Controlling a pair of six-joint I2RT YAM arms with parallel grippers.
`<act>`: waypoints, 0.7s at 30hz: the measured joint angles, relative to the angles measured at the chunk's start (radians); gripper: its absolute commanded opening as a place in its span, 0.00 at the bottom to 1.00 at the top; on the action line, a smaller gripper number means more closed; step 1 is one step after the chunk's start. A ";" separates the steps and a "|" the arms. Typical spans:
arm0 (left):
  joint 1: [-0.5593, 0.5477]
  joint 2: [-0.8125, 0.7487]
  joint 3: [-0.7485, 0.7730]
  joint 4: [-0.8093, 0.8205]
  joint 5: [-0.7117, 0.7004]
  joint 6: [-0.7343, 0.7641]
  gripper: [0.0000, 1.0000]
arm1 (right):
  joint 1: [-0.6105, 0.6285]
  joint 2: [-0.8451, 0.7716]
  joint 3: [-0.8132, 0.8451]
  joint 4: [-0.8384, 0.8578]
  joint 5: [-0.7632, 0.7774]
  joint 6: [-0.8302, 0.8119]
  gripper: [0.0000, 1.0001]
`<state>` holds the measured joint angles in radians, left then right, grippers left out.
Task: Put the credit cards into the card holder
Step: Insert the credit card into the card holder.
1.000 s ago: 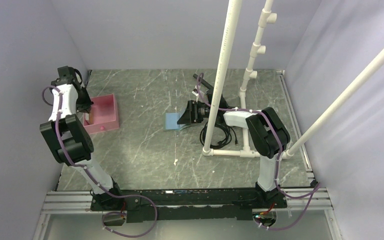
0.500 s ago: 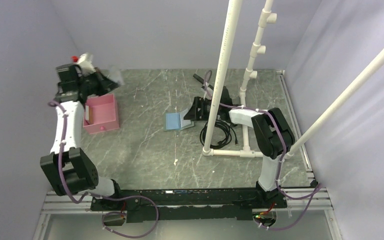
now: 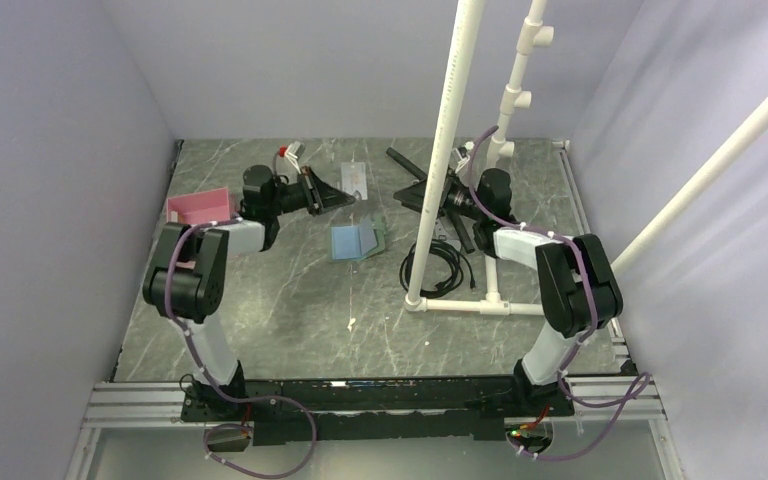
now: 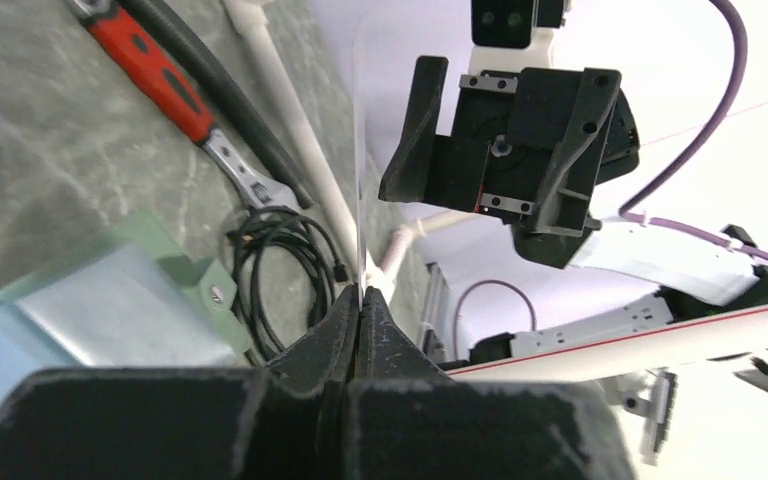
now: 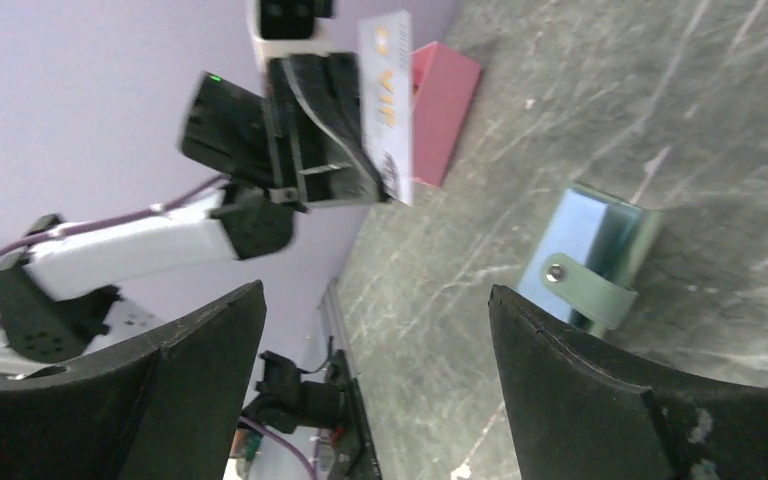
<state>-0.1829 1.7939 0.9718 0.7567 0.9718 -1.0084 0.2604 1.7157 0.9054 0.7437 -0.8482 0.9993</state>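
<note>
My left gripper (image 3: 344, 196) is shut on a pale grey credit card (image 3: 356, 178), held upright on edge above the table's middle. The left wrist view shows that card (image 4: 358, 180) edge-on as a thin line rising from the closed jaws (image 4: 360, 296). The card holder (image 3: 358, 240), green with a pale blue inside, lies open on the table just in front of the card; it also shows in the wrist views (image 4: 110, 300) (image 5: 585, 265). My right gripper (image 3: 418, 193) stands open and empty by the white pipe, facing the card (image 5: 385, 105).
A pink tray (image 3: 200, 207) sits at the left. A white pipe frame (image 3: 440, 200) rises at centre right, with a black cable coil (image 3: 447, 265) at its foot. A red-handled wrench (image 4: 160, 85) and black tools (image 3: 405, 160) lie behind.
My left arm swung from the pink tray to the table's middle, carrying the card. My right gripper drew back from the card holder toward the pipe and opened wider.
</note>
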 measured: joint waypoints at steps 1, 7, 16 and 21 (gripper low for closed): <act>-0.011 0.029 -0.014 0.080 -0.002 -0.053 0.00 | 0.001 0.005 -0.012 0.057 -0.004 0.043 0.82; -0.088 0.139 -0.078 0.414 -0.009 -0.264 0.00 | 0.030 0.026 -0.037 0.169 -0.014 0.153 0.59; -0.120 0.187 -0.092 0.662 -0.019 -0.408 0.00 | 0.068 0.093 -0.036 0.224 0.009 0.214 0.46; -0.125 0.192 -0.100 0.692 -0.026 -0.431 0.00 | 0.068 0.105 -0.034 0.251 0.026 0.233 0.35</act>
<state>-0.3080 1.9862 0.8722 1.4487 0.9459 -1.4399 0.3286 1.8202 0.8719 0.9943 -0.8219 1.2327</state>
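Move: The left hand pinches the white card by its near end; the card's middle is about 4 cm ahead of the fingertips, at the same height. The right hand's open fingers wait about 12 cm to the left hand's right, level with it. From the right hand, the card's middle lies 11 cm left and 4 cm ahead. The card holder lies open on the table some 18 cm below, 8 cm back and 11 cm left of the right hand; the cable coil is 14 cm back and 8 cm right of it. Rightward and back, the left hand carries the pinched card about 5 cm across towards the right gripper, its fingertips tipping up some 15 degrees, then eases almost to a stop. The right hand comes about 3 cm left to meet it and narrows its wide-open fingers by about half around the card's free near edge, without closing on it. ##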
